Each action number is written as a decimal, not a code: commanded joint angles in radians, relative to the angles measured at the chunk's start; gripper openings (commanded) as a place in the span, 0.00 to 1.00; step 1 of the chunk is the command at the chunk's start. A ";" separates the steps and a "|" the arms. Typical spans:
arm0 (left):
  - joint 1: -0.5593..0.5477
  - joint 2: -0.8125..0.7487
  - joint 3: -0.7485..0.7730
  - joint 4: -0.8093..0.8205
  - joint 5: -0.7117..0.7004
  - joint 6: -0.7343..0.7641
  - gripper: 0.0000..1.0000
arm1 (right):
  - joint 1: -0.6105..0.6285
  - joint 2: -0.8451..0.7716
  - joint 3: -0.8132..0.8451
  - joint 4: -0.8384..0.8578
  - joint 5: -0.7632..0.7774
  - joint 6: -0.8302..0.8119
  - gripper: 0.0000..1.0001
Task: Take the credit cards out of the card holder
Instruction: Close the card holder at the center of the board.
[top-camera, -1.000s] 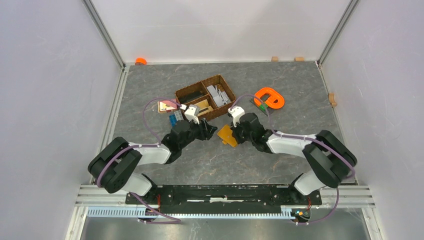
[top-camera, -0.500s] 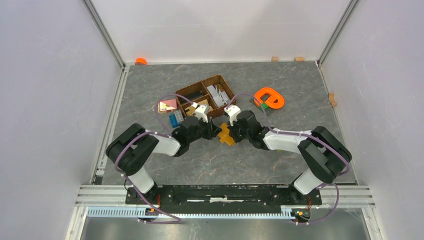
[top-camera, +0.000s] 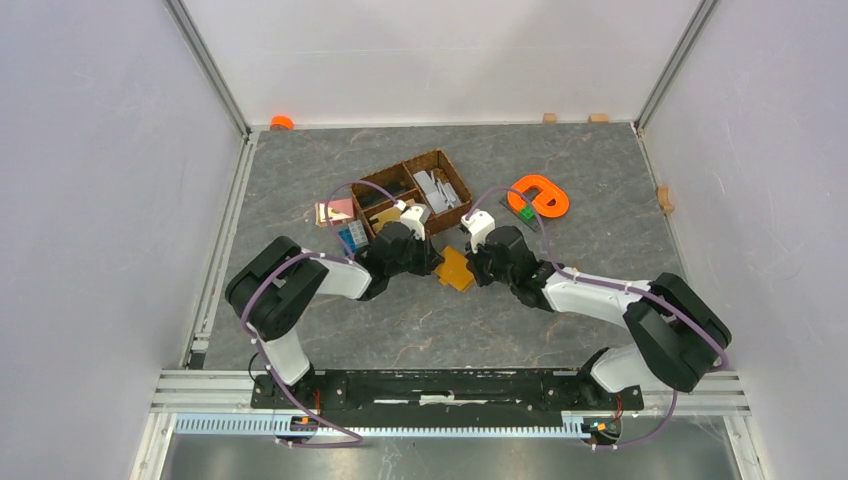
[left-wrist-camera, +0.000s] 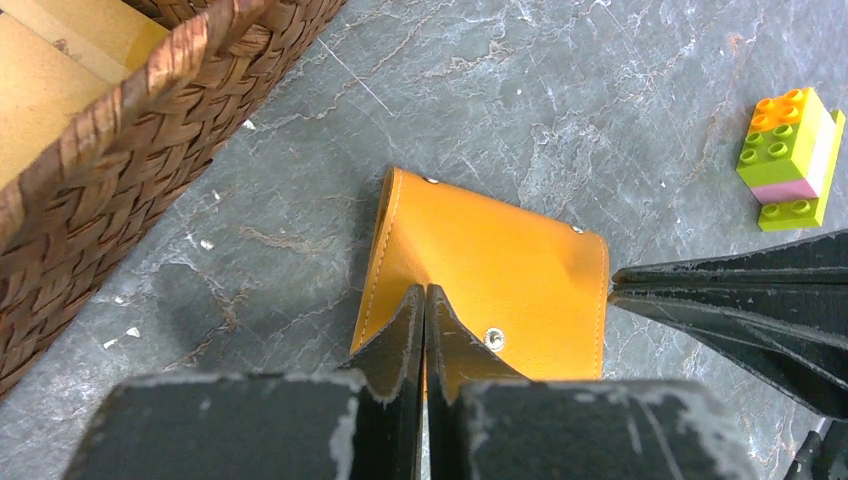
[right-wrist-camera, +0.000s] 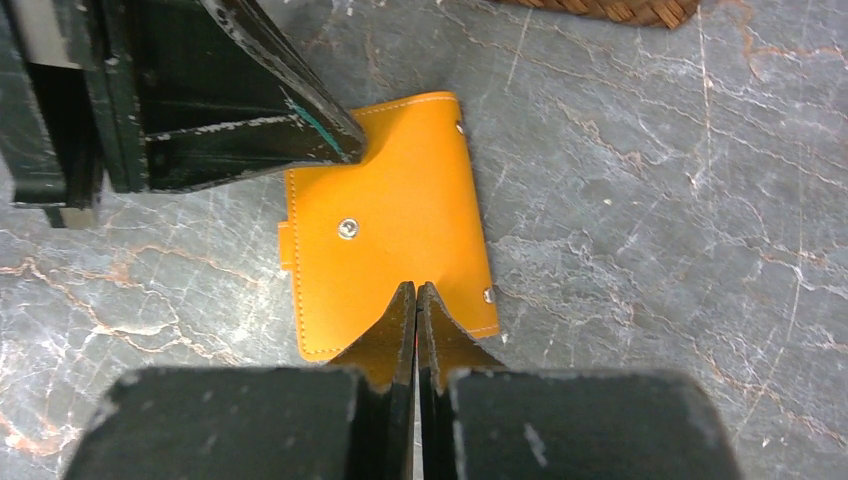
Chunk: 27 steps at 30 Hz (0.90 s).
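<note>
The card holder (top-camera: 455, 268) is a closed mustard-orange wallet lying flat on the grey table between my two arms. My left gripper (top-camera: 432, 262) is shut, and its tips (left-wrist-camera: 425, 292) rest on the holder (left-wrist-camera: 510, 270) near one corner, beside the middle snap. My right gripper (top-camera: 474, 266) is shut too, tips (right-wrist-camera: 415, 288) set on the opposite edge of the holder (right-wrist-camera: 400, 210). Each wrist view shows the other arm's black fingers (right-wrist-camera: 270, 110) (left-wrist-camera: 740, 290) touching the holder's rim. Only a thin slit shows between either pair of jaws. The credit cards are hidden.
A brown wicker basket (top-camera: 458, 180) (left-wrist-camera: 120, 170) with cardboard and grey pieces stands just behind the left gripper. An orange plastic ring (top-camera: 560, 203) lies at the right back. Toy bricks (left-wrist-camera: 795, 160) sit near it, and a blue brick (top-camera: 350, 238) lies left of the basket.
My left arm swung right and forward up to the card holder, and its jaws went from open to shut. The right gripper stayed shut at the holder, shifting only slightly.
</note>
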 joint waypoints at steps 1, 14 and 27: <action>0.001 0.022 0.027 -0.037 -0.007 0.042 0.03 | 0.001 0.020 0.010 -0.021 0.048 0.001 0.00; 0.001 -0.135 -0.040 -0.029 -0.027 0.015 0.02 | 0.001 -0.064 -0.045 0.025 0.054 0.030 0.00; 0.003 -0.635 -0.097 -0.324 -0.244 0.009 0.44 | 0.001 -0.430 -0.174 0.152 0.380 0.046 0.07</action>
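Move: The folded card holder lies under my closed left fingertips, its middle about 3 cm to their right and 1 cm nearer me. From my right fingertips that middle is about 4 cm left, 2 cm ahead and 3 cm below. The wicker basket stands some 14 cm ahead and 5 cm left of my left hand. From my right hand, the toy brick stack is roughly 15 cm right and 3 cm back; the orange track is 13 cm right and 17 cm ahead. I keep my left fingertips resting on the card holder's left part while my shut right hand dips about 2.5 cm towards board height, easing right by the holder's right edge. Then both hands rise clear and draw apart: my left comes free, going up some 15 cm and 5 cm left, its fingers opening partway; my right climbs about 11 cm from its low point, still shut, moving right. Both hands tip their fingers upward about 15 degrees. ##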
